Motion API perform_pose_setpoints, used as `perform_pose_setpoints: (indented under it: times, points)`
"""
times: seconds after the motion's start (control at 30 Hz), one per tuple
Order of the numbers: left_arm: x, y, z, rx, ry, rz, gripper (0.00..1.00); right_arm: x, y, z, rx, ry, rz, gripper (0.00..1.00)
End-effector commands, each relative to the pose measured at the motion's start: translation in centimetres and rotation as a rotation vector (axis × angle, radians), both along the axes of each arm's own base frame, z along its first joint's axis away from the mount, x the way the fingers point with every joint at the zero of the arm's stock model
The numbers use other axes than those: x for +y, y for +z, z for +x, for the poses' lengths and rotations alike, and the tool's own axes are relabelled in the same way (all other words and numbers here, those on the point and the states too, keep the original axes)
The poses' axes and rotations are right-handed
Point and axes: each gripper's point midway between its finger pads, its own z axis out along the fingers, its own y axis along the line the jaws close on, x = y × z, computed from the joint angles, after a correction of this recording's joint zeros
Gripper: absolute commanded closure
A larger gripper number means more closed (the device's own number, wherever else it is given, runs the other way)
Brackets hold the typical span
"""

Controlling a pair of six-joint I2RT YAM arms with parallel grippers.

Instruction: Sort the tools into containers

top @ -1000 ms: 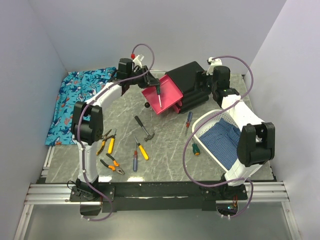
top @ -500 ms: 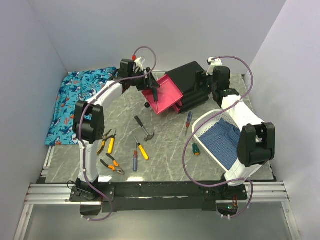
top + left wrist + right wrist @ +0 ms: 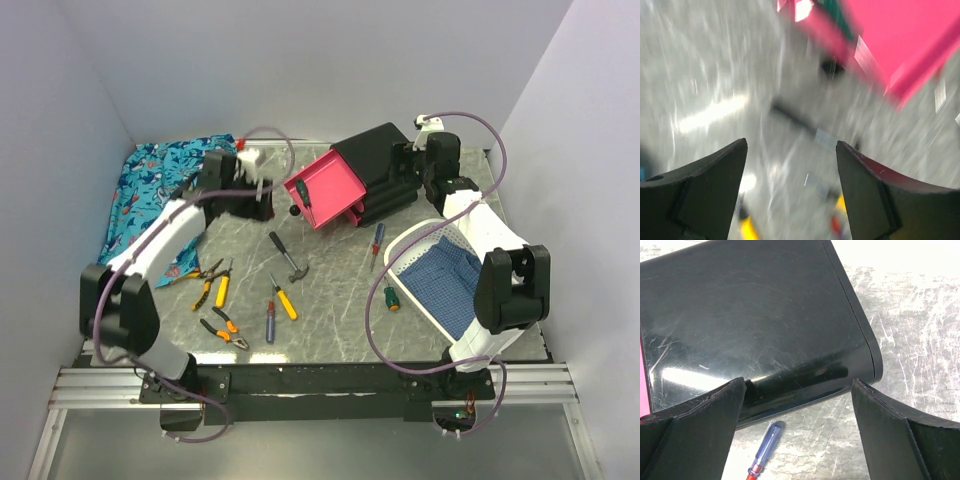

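Note:
The black cabinet (image 3: pixel 385 170) lies tilted at the back, with its top pink drawer (image 3: pixel 330 180) pulled out. A dark green-handled screwdriver (image 3: pixel 303 196) lies in that drawer. My left gripper (image 3: pixel 262 203) is open and empty, just left of the drawer and well above the table. Its wrist view is blurred and shows the drawer (image 3: pixel 900 45), its black knob (image 3: pixel 829 66) and the hammer (image 3: pixel 800 120). My right gripper (image 3: pixel 415 165) is open at the cabinet's right side (image 3: pixel 755 315), above a red-blue screwdriver (image 3: pixel 762 452).
On the table lie a hammer (image 3: pixel 288 257), two yellow screwdrivers (image 3: pixel 283 297), a red-blue screwdriver (image 3: pixel 270 322), two pliers (image 3: pixel 215 283) (image 3: pixel 225 328), another red-blue screwdriver (image 3: pixel 377 240) and a green screwdriver (image 3: pixel 391 297). A white basket (image 3: pixel 415 240) stands right, a shark cloth (image 3: pixel 150 200) left.
My left gripper let go of the dark green-handled screwdriver, which now lies in the pink drawer, and the arm swung to the front and left. The right arm has not moved.

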Motion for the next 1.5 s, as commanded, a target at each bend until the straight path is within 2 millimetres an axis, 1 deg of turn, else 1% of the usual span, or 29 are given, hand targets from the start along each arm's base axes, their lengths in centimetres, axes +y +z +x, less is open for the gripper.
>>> perform_pose_setpoints:
  times: [0.0,0.03,0.07,0.1,0.17,0.23,0.33,0.43,0.5,0.57,0.63,0.7,0.8,0.83,0.87,0.9,0.97,1.0,1.1,1.17,1.2,1.23,1.27,1.3,1.33,1.37,1.4,1.43,1.47]
  points:
    - [1.9,-5.5,-6.0,0.103,-0.141,0.146,0.23,-0.3,-4.6,-2.9,0.174,0.014,-0.061,0.07]
    - [1.7,-6.0,-6.9,0.123,-0.162,0.135,0.24,-0.3,-4.7,-2.9,0.178,0.015,-0.057,0.07]
    - [1.1,-6.8,-8.5,0.159,-0.200,0.119,0.24,-0.2,-4.6,-2.9,0.176,0.016,-0.056,0.07]
    - [0.6,-6.8,-9.4,0.164,-0.230,0.119,0.25,-0.2,-4.7,-2.9,0.179,0.017,-0.056,0.07]
    - [-0.3,-8.0,-12.3,0.203,-0.327,0.164,0.23,-0.2,-4.7,-2.8,0.179,0.019,-0.058,0.07]
    - [-0.3,-9.0,-14.7,0.263,-0.355,0.171,0.22,-0.2,-4.7,-2.8,0.180,0.021,-0.059,0.07]
    - [-1.2,-10.4,-17.3,0.360,-0.386,0.161,0.20,-0.1,-5.1,-2.8,0.189,0.020,-0.055,0.07]
    - [-2.0,-11.4,-18.0,0.400,-0.385,0.177,0.20,0.0,-5.3,-3.1,0.194,0.024,-0.053,0.06]
    - [-1.8,-12.6,-18.0,0.427,-0.367,0.222,0.20,0.0,-5.4,-3.2,0.200,0.025,-0.054,0.06]
    - [-2.0,-13.2,-18.2,0.463,-0.337,0.232,0.21,0.0,-5.7,-3.3,0.205,0.026,-0.058,0.06]
    - [-1.1,-14.5,-17.8,0.481,-0.286,0.291,0.22,0.0,-5.9,-3.4,0.210,0.025,-0.058,0.06]
    - [-0.6,-15.6,-18.0,0.517,-0.275,0.325,0.24,0.0,-5.8,-3.4,0.207,0.027,-0.054,0.07]
    - [-0.6,-16.1,-18.2,0.542,-0.288,0.329,0.35,0.0,-5.9,-3.2,0.206,0.026,-0.053,0.06]
    - [-0.7,-16.0,-18.3,0.542,-0.301,0.328,0.43,0.0,-5.8,-3.1,0.201,0.024,-0.055,0.06]
    - [-1.0,-15.8,-18.5,0.543,-0.320,0.310,0.48,0.0,-5.8,-3.1,0.199,0.024,-0.058,0.06]
    - [-1.0,-15.6,-18.6,0.537,-0.339,0.309,0.58,-0.1,-5.7,-2.9,0.194,0.022,-0.059,0.06]
    - [-1.0,-15.1,-18.5,0.518,-0.352,0.296,0.70,-0.1,-5.6,-2.9,0.192,0.020,-0.063,0.06]
    - [-0.8,-14.9,-18.3,0.503,-0.377,0.295,0.80,-0.1,-5.7,-3.0,0.193,0.020,-0.063,0.06]
    - [-0.4,-14.3,-17.6,0.491,-0.376,0.270,0.93,0.0,-5.6,-2.9,0.192,0.021,-0.062,0.06]
    - [0.4,-13.9,-16.6,0.497,-0.338,0.255,0.96,0.0,-5.6,-2.7,0.194,0.023,-0.062,0.06]
    - [0.5,-13.1,-15.6,0.476,-0.323,0.246,0.97,0.0,-5.3,-2.5,0.185,0.022,-0.060,0.06]
    - [1.4,-12.6,-14.7,0.469,-0.286,0.233,0.98,0.1,-5.2,-2.4,0.185,0.022,-0.060,0.06]
    - [1.8,-11.8,-14.3,0.457,-0.269,0.223,0.98,0.1,-5.1,-2.3,0.180,0.021,-0.060,0.06]
    - [1.8,-10.6,-13.2,0.423,-0.266,0.199,0.99,0.1,-4.9,-2.1,0.176,0.022,-0.059,0.06]
    - [2.6,-9.5,-12.3,0.400,-0.238,0.175,0.99,0.2,-4.9,-2.0,0.175,0.024,-0.059,0.06]
    - [2.6,-8.1,-11.9,0.373,-0.244,0.145,0.99,0.1,-4.8,-2.0,0.174,0.022,-0.059,0.06]
    - [2.6,-5.9,-10.4,0.309,-0.243,0.106,0.99,0.3,-4.7,-1.9,0.171,0.025,-0.058,0.06]
    - [2.3,-4.3,-9.6,0.265,-0.247,0.075,0.99,0.2,-4.6,-1.9,0.166,0.024,-0.059,0.06]
    - [1.8,-2.2,-8.6,0.191,-0.269,0.034,0.99,0.2,-4.5,-1.9,0.163,0.024,-0.061,0.06]
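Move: The blue-and-red screwdriver lies on the table about 21 cm back from the left hand, 1 cm to its right and 17 cm below. A yellow-handled tool lies close beside it, about 3 cm to the screwdriver's right and 2 cm farther out. The hammer is 12 cm beyond the screwdriver and 4 cm to its right; the orange pliers are 9 cm to its left and 5 cm nearer the base. From the right hand, the screwdriver is some 32 cm back, 33 cm left and 20 cm below. The screwdriver is pinched near its red collar by the left hand, which swings back some 18 cm and down 16 cm, already open, its fingers tipping about 30 degrees steeper and turning clockwise. After a brief halt to close, it lifts the screwdriver about 5 cm while carrying it forward and a little left. ##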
